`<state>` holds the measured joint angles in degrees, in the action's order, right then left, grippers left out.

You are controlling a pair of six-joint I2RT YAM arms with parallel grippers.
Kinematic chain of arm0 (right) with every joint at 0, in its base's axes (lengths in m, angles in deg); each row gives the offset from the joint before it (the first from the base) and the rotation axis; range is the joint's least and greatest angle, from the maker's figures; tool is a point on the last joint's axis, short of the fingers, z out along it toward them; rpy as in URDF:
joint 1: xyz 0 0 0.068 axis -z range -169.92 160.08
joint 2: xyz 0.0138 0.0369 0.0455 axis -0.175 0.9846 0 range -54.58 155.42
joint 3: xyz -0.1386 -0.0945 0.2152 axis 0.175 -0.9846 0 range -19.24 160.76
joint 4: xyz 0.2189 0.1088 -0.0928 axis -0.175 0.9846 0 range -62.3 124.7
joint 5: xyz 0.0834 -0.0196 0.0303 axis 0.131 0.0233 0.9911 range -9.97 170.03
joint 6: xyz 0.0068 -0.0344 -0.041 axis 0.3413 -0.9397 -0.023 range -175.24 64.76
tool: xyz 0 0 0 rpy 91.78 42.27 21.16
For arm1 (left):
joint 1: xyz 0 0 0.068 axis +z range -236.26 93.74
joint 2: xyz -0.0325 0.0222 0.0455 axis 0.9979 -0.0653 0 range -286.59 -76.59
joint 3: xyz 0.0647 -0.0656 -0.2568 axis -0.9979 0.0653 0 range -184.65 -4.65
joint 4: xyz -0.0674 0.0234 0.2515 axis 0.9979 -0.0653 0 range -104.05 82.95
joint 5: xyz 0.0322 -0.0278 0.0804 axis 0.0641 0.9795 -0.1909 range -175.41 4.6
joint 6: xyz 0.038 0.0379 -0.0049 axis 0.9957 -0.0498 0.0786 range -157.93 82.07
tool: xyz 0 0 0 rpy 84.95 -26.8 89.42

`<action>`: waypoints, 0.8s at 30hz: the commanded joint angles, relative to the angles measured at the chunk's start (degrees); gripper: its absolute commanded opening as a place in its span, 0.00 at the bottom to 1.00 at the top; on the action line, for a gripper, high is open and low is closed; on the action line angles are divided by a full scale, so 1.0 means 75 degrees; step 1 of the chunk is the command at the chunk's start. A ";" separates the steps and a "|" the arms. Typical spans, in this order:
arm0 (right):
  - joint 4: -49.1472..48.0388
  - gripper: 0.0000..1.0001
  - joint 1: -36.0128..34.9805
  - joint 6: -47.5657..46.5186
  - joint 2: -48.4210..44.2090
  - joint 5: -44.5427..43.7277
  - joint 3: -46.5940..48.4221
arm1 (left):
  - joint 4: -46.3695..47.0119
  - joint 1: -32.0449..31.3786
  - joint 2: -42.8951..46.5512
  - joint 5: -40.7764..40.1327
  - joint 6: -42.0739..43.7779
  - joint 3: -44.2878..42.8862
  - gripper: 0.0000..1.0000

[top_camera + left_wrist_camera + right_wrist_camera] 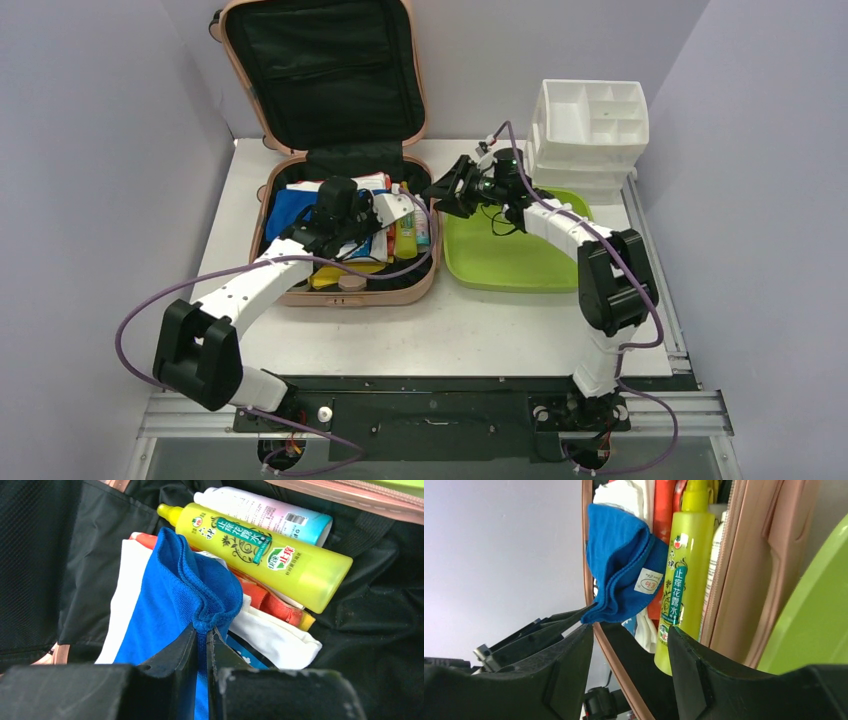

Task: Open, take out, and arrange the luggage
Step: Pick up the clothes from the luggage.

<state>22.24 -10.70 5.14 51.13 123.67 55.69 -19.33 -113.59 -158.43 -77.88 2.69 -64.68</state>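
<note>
The luggage (pixel 300 296), a salmon-pink suitcase, lies open on the table with its black-lined lid (pixel 320 60) standing upright at the back. Packed inside are a blue towel (pixel 170 585), a yellow-green bottle (pixel 265 555), a white tube (pixel 260 510) and white and red cloth items. My left gripper (pixel 204 632) reaches into the suitcase, shut on a raised fold of the blue towel (pixel 619 565). At the suitcase's right side, over the tray's left edge, my right gripper (pixel 445 190) is open and holds nothing; it faces the bottle (pixel 684 575).
A lime-green tray (pixel 520 265) sits on the table right of the suitcase. Behind it stands a white compartmented organizer (pixel 590 125). A yellow item and a round tan lid (pixel 350 283) lie at the suitcase's front. Grey walls close in the table on both sides.
</note>
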 commanded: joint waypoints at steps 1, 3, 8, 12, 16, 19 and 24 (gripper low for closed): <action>-0.0615 0.53 -0.0371 0.0829 0.0155 -0.0149 0.0467 | 0.0538 0.0166 0.0333 0.0222 -0.0519 -0.0396 0.00; -0.0974 0.55 -0.0520 0.1208 0.0294 -0.0099 0.0401 | 0.0563 0.0185 0.0316 0.0265 -0.0604 -0.0408 0.00; -0.3283 0.65 -0.0823 0.2888 0.0680 0.0191 -0.0027 | 0.0659 0.0187 0.0288 0.0304 -0.0779 -0.0431 0.00; -0.4898 0.80 -0.1013 0.4304 0.0862 0.0132 -0.0421 | 0.0776 0.0187 0.0297 0.0295 -0.0863 -0.0398 0.00; -0.5439 0.82 -0.1272 0.4752 0.1011 0.0013 -0.0668 | 0.0813 0.0193 0.0296 0.0310 -0.0923 -0.0362 0.00; -0.5213 0.82 -0.1486 0.4730 0.1049 -0.0030 -0.0803 | 0.0852 0.0193 0.0284 0.0310 -0.0933 -0.0347 0.00; -0.4978 0.83 -0.1671 0.4662 0.1034 -0.0121 -0.1040 | 0.0870 0.0199 0.0304 0.0297 -0.0945 -0.0344 0.00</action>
<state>-11.83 -22.04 38.69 59.32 123.86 48.83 -16.35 -112.41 -157.86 -76.63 -3.26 -64.92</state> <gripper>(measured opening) 0.828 0.051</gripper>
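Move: My left hand already pinches a raised fold of the blue clothes, whose loose end lies about 3 cm ahead of its fingertips, 2 cm to the right and slightly lower. From my right hand that loose end is about 9 cm left, 3 cm back and 4 cm below. The yellow bottle lies 6 cm left, 4 cm back and some 10 cm below my right hand; the white bottle is 3 cm left, 4 cm back, equally low. I carry my right hand about 9 cm left and some 5 cm back, over the bottles, to the blue fold at my left fingertips, lifting slightly partway before sinking again. Its half-open fingers spread to nearly full width and the wrist turns some 25 degrees, so the fingertips come in around the fold. My left hand keeps its pinch, easing up about 1.5 cm. ##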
